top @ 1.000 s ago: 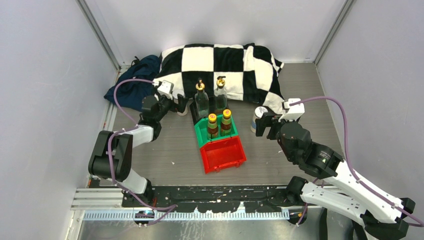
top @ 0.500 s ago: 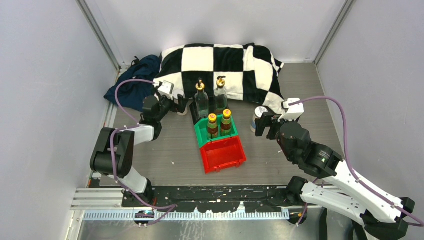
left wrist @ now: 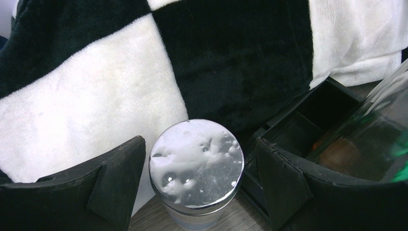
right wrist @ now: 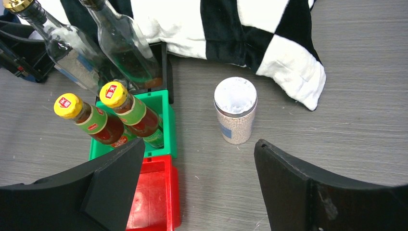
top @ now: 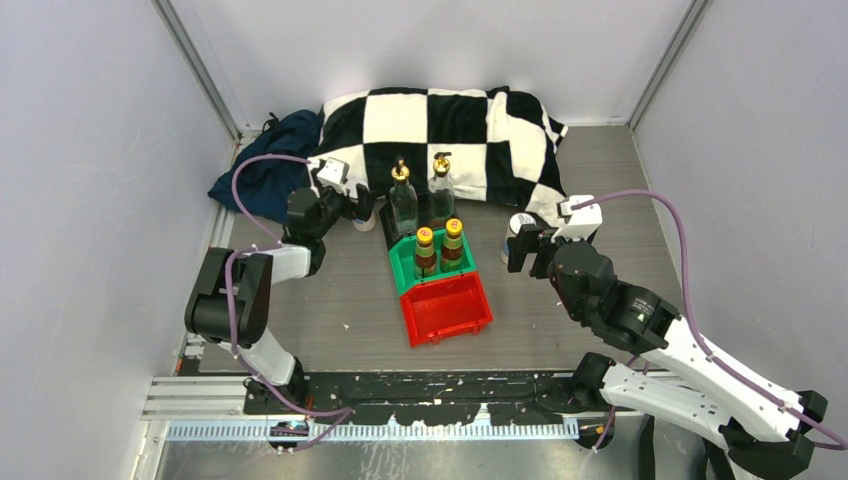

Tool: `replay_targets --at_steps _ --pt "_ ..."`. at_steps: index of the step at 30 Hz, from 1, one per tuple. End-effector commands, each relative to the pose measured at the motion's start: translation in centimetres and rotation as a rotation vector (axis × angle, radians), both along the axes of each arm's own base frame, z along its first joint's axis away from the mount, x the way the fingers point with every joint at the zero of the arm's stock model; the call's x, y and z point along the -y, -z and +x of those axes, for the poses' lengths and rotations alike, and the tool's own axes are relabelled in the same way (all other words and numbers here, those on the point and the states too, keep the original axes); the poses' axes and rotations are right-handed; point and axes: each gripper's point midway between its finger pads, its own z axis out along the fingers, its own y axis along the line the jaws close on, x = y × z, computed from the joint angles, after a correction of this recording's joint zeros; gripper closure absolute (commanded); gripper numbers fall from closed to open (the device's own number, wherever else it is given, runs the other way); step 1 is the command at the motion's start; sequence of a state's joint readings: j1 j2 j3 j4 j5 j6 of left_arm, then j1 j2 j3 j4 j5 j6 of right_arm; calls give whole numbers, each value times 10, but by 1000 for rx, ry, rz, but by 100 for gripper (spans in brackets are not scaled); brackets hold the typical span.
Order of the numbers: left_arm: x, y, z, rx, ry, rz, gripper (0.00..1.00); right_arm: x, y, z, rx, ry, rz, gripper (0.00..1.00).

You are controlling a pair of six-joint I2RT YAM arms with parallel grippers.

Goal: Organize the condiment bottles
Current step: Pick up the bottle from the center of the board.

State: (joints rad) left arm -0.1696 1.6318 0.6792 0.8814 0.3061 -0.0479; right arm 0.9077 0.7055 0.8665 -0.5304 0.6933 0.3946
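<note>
A silver-lidded shaker jar (left wrist: 196, 163) stands upright on the table between the fingers of my open left gripper (left wrist: 199, 190), with a small gap on each side; in the top view this gripper (top: 360, 207) is left of the black bin. The second shaker jar (right wrist: 235, 110) stands a little ahead of my open, empty right gripper (right wrist: 199, 185), seen in the top view (top: 526, 250) just short of that jar (top: 520, 224). Two tall glass bottles (top: 403, 205) (top: 441, 195) stand in the black bin (right wrist: 161, 53). Two yellow-capped sauce bottles (right wrist: 91, 120) (right wrist: 132, 109) stand in the green bin (top: 405, 272).
An empty red bin (top: 447, 308) sits directly in front of the green one. A black-and-white checkered cloth (top: 450, 125) is heaped behind the bins, with a dark blue cloth (top: 265, 165) to its left. Grey walls close in both sides.
My left gripper has moved slightly toward the back and closed in around its shaker jar. My right gripper has crept a little left toward the other jar.
</note>
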Motion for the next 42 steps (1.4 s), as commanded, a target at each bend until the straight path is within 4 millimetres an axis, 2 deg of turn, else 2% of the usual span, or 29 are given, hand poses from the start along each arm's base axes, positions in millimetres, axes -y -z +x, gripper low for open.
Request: replay_targets --at_steps 1,16,21,32,39,40,42 --pt "-3 -30 15 104 -19 -14 15 -3 -10 4 32 3 26 10" --pt "-3 -29 23 110 -26 -19 18 -4 -8 5 27 6 15 10" --pt "-3 -30 25 113 -23 -22 25 -3 -8 5 27 8 13 10" --pt "-6 -30 27 113 -32 -30 58 -3 -7 6 26 11 9 10" --pt "-6 -29 26 96 -29 -32 87 -4 -7 6 26 8 10 10" --pt "-5 -29 26 91 -24 -34 95 -4 -7 6 25 8 10 10" --pt "-5 -29 26 81 -29 -44 100 -4 -8 6 26 7 13 10"
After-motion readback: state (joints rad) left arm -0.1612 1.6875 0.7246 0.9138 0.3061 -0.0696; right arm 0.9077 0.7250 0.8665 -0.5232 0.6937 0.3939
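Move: The bottle aimed at, the silver-lidded jar, already stands between the left hand's open fingers, its middle about 2 cm ahead of the hand point, level sideways and some 3 cm below. The near oil bottle is roughly 10 cm to the right and 1 cm ahead; the nearer sauce bottle is about 14 cm right and 10 cm back. From the right hand the jar lies some 31 cm left, 19 cm ahead and 15 cm lower. Ease the left gripper forward about 1.5 cm, nearly level, so the pads straddle the jar just below its lid. Once most of that way is covered, close the fingers by about a quarter of their range until they stop on the jar's sides and the grip effort rises, then keep the squeeze without lifting. ##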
